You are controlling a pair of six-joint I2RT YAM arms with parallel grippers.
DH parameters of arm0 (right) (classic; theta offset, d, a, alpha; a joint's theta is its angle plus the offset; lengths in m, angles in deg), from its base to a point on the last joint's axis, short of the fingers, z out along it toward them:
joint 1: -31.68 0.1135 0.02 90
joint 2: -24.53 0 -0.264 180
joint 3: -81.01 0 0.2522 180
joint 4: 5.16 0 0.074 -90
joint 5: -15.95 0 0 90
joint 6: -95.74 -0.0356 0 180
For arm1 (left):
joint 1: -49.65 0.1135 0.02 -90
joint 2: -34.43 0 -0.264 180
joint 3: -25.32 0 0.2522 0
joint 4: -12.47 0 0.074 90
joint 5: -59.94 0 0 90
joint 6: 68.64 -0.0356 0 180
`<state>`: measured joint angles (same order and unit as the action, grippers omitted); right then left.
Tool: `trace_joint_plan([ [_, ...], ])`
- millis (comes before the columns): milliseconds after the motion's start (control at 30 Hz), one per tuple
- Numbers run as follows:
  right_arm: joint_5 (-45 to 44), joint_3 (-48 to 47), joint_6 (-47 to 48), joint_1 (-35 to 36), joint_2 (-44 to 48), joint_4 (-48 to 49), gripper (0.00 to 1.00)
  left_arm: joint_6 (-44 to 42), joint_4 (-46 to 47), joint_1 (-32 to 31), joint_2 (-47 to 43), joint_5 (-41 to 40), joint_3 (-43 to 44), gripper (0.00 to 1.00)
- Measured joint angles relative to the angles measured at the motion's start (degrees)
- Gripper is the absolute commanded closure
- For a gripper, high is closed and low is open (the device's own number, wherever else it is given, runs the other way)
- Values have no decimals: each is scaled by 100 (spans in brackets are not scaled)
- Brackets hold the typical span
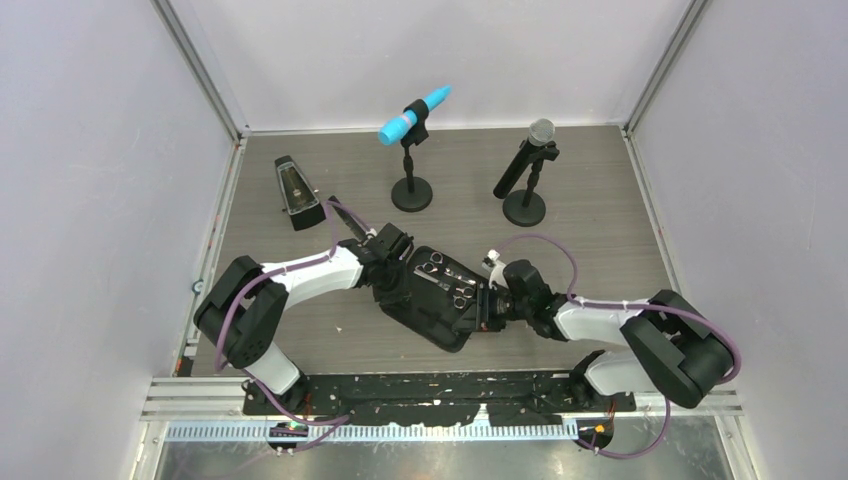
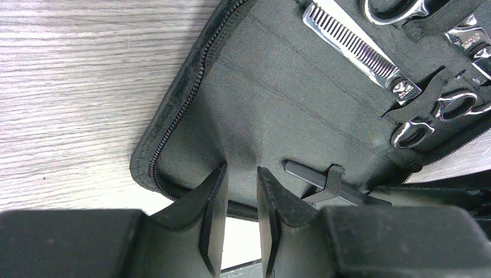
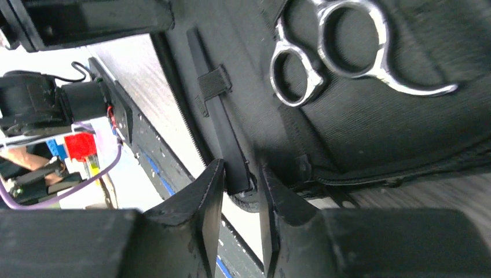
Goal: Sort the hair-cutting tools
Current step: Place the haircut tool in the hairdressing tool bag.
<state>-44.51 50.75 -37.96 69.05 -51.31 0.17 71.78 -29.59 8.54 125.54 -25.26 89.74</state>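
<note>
A black zip case (image 1: pixel 432 322) lies open in mid-table. Two silver scissors (image 1: pixel 432 268) (image 1: pixel 462 297) are strapped inside it; one has a toothed blade (image 2: pixel 347 49), and ring handles (image 3: pixel 347 46) show in the right wrist view. A long black comb (image 3: pixel 215 116) lies under an elastic strap along the case's edge, and its far end (image 2: pixel 307 175) shows in the left wrist view. My right gripper (image 3: pixel 242 174) stands narrowly open around the comb's near end, which touches one finger. My left gripper (image 2: pixel 242 174) is narrowly open, its tips over the case's lining (image 2: pixel 278 104) by the zip edge, gripping nothing.
A black metronome (image 1: pixel 297 190) stands at the back left. A blue microphone (image 1: pixel 415 115) and a black microphone (image 1: pixel 527 165) stand on stands behind the case. The table's near rail (image 3: pixel 173 174) runs close under the right gripper. White walls enclose the table.
</note>
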Motion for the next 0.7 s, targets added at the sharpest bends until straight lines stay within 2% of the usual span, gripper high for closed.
trace_joint_plan([
  [233, -542, -354, 101, -76, 273, -879, 50, 13, 4, 0, 0, 33, -2, 73],
  [433, -1488, -944, 953, 63, 1178, -2579, 48, 15, 28, 0, 0, 81, -17, 73],
  [567, -2227, -1488, 1700, 734, 1799, -3348, 48, 15, 39, 0, -2, 90, -22, 73],
  [700, -2920, -1856, 2474, 1687, 1921, -3521, 48, 17, 52, 0, -11, 90, -35, 73],
])
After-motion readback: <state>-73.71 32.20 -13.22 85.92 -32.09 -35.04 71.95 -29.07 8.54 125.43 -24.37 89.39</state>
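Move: The hair clip lies in the tool bag with its near end at the right fingertips; its middle is about 3 cm to the right hand's left, 2 cm ahead and 1 cm below. The toothed scissors' middle lies some 7 cm ahead and 4 cm left, the plain scissors about 9 cm ahead and 1 cm left, both 1 cm lower. From the left hand, the clip's middle is roughly 7 cm right, 3 cm back and 1 cm below. Open the right gripper to about half to let go of the hair clip's end, easing the fingers forward and to the right by some 3 cm each way. Then lift it clear by about 9 cm, drawing back a little and left again and rolling the wrist some 35 degrees. Keep the left gripper still on the bag. ##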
